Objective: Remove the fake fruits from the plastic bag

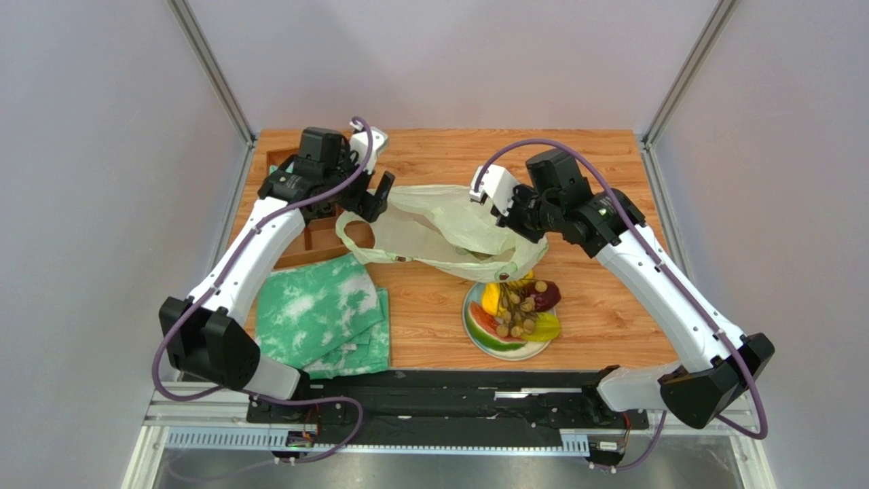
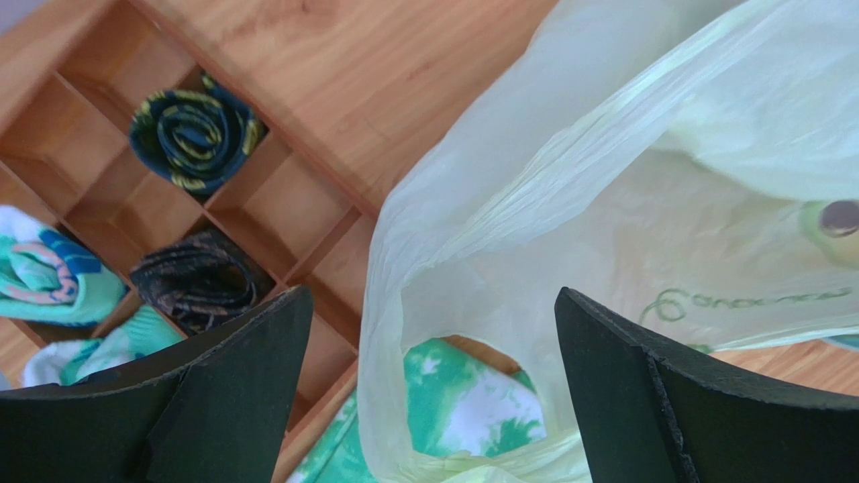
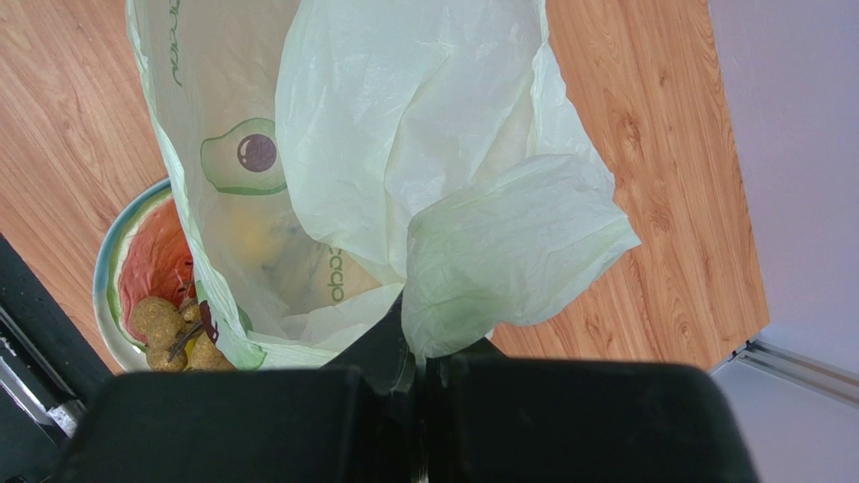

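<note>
The pale yellow-green plastic bag (image 1: 449, 229) lies crumpled mid-table. My right gripper (image 1: 507, 212) is shut on a fold of the bag's edge (image 3: 484, 262) and holds it up. The fake fruits lie on the blue-and-cream plate (image 1: 471, 328): plum (image 1: 547, 295), yellow fruit (image 1: 492, 297), brown balls (image 1: 520, 312), watermelon slice (image 1: 486, 324). The right wrist view shows the watermelon slice (image 3: 156, 267) and brown balls (image 3: 161, 327) beside the bag's mouth. A yellowish shape shows through the bag wall; whether it is inside, I cannot tell. My left gripper (image 1: 377, 196) is open, with a bag handle loop (image 2: 403, 302) between its fingers.
A wooden compartment tray (image 1: 291, 194) with rolled socks (image 2: 192, 131) stands at the back left. A green-and-white mottled cloth (image 1: 321, 316) lies front left, partly under the bag handle (image 2: 474, 403). A black rail runs along the near edge.
</note>
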`<action>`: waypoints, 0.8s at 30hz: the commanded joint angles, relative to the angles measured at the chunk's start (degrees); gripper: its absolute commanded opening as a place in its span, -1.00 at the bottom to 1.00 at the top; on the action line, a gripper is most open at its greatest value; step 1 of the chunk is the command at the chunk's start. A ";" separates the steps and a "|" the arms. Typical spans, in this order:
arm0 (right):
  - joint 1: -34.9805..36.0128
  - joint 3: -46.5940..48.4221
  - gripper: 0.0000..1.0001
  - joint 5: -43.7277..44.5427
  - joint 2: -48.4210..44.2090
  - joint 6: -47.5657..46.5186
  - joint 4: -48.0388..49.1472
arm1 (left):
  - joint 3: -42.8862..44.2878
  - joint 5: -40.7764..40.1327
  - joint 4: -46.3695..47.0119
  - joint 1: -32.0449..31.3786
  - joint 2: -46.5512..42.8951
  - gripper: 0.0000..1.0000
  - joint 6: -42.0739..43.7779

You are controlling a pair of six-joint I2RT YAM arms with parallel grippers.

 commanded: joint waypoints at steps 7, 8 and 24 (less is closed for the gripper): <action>-1.13 0.02 -1.00 3.26 0.75 0.09 6.62 | 9.17 4.09 -5.93 -0.09 10.83 -0.33 6.09; -1.39 0.20 -1.00 3.71 2.76 -0.17 8.11 | 10.32 4.64 -5.49 -0.09 11.19 -0.99 5.65; -5.79 16.35 -1.00 8.56 17.48 -3.78 17.63 | 17.74 13.52 1.72 1.14 -4.18 -1.00 -0.24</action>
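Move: The left hand is open, with the bag's near-left rim and handle just 2 cm ahead of it, dead in line sideways and some 6 cm below. From that hand the wooden tray's middle lies about 14 cm ahead, 14 cm left and well below, and the green cloth about 11 cm back and 10 cm left. The right hand still pinches the bag's other end; from it the left rim is roughly 8 cm ahead and 18 cm left, and the fruit plate 6 cm back, 3 cm right and 21 cm below. The left hand dips about 6 cm with a slight reach forward, shuts its fingers on the bag's left rim, then hauls it steeply up some 22 cm, swinging forward and partly back again as the fingers tip upward about 20 degrees. The right hand, keeping its pinch on the other end, waits at first and then sweeps the bag forward nearly 20 cm towards the table's far side, away from the plate, rising about 7 cm late in the sweep with its fingers tipping upward too. ##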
